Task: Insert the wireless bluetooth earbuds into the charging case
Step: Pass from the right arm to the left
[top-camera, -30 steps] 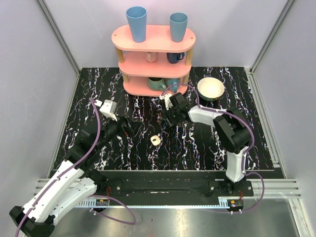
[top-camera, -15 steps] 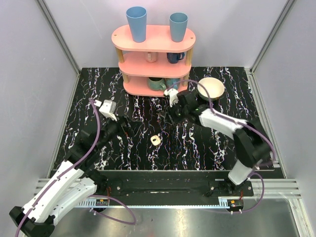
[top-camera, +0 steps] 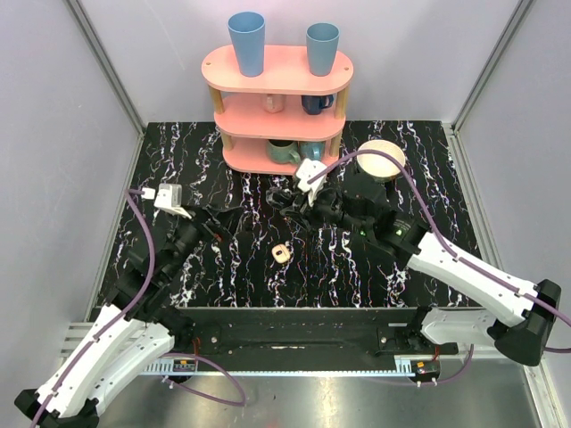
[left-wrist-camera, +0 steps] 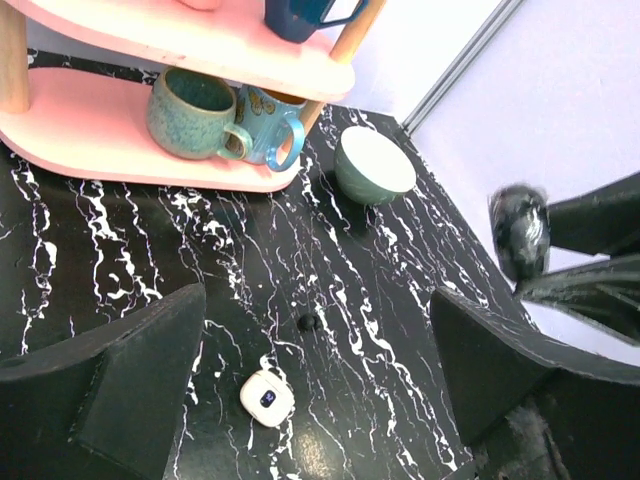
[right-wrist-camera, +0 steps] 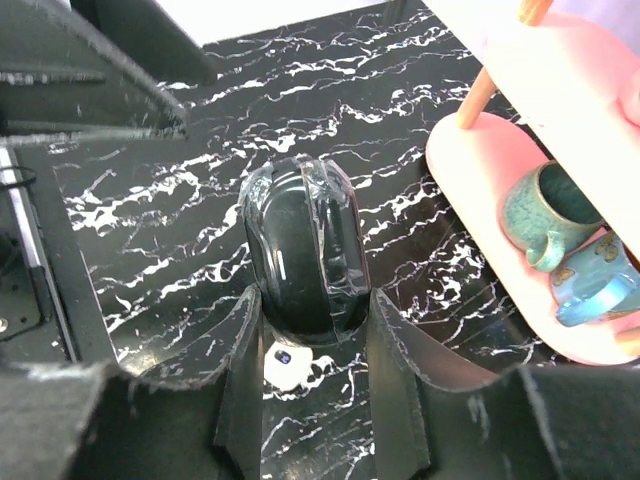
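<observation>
The charging case (top-camera: pixel 281 254) is a small cream-white rounded square lying on the black marbled table; the left wrist view (left-wrist-camera: pixel 267 398) and right wrist view (right-wrist-camera: pixel 285 362) show a small dark mark on its top. No off-white earbuds show in any view. My right gripper (top-camera: pixel 285 198) is shut on a glossy black oval object (right-wrist-camera: pixel 305 255) and holds it above the table, just beyond the case. That object also shows in the left wrist view (left-wrist-camera: pixel 520 232). My left gripper (top-camera: pixel 223 223) is open and empty, left of the case, its jaws wide apart (left-wrist-camera: pixel 320 390).
A pink three-tier shelf (top-camera: pixel 277 67) stands at the back with blue cups on top and mugs (left-wrist-camera: pixel 195 112) on its lower tiers. A cream bowl (top-camera: pixel 382 159) sits to its right. A tiny black blob (left-wrist-camera: pixel 308 322) lies on the table beyond the case.
The right arm has risen, its elbow swinging out to the right; its gripper with the black object shifted slightly left and back. The left arm drew back to the left. The case has not moved.
</observation>
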Controlling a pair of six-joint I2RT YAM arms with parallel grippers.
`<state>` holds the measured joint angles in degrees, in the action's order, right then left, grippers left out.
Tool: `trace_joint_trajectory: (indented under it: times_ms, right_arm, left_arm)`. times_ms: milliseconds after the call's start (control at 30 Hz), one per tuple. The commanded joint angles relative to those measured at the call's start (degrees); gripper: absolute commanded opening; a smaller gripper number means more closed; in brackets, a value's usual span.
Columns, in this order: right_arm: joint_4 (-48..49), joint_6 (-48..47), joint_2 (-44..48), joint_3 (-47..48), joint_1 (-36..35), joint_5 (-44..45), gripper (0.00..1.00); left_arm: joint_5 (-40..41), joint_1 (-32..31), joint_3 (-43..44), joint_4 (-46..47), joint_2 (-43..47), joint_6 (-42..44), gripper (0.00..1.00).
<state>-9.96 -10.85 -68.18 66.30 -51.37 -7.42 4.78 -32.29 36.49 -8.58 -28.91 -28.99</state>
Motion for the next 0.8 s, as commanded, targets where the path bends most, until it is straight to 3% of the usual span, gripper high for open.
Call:
trace_joint_trajectory:
  times_ms: [0,367,567,767]
  right_arm:
    - [-0.16,-8.65,3.31,-1.52,-3.29,8.37,0.09]
    - [7.32,-18.94,6.84,-7.33,-7.16,14.71,0.07]
    - [8.37,-19.82,6.22,-7.94,-7.25,15.68,0.06]
    - [8.73,-19.47,6.22,-7.51,-7.42,14.98,0.06]
  left_arm:
    - [1.55,0.21,3.67,3.57,1.22,-0.19,0.99]
    - [-1.51,0.21,3.5,5.15,0.61,0.77,0.99]
    - [-20.37,0.3,4.82,11.73,-5.27,3.15,0.99]
    - [-31.57,0.21,4.12,20.17,-9.93,-1.41,0.99]
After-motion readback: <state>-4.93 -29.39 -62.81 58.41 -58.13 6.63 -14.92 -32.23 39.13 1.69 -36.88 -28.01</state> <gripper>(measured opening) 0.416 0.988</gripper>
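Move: The black charging case is already in the right fingers, its middle just past their tips. From the open left gripper the case is about 11 cm right, 2 cm ahead and 3 cm higher. For the right hand, the left gripper is some 13 cm to its left, 1 cm back and 3 cm lower. The white case lies on the table about 12 cm right of the left hand, 4 cm ahead and 27 cm below; the green mug stands roughly 27 cm beyond the white case, level with it sideways and 5 cm higher. No touch between the left hand and the black charging case can be seen; the right fingers keep their hold on it. The left gripper, staying wide open, first rises nearly 3 cm, then sweeps about 6 cm right towards the case, swinging some 20 degrees clockwise to face it. Meanwhile the right hand eases about 2 cm left to meet it and rolls roughly 20 degrees about its own fingers. ##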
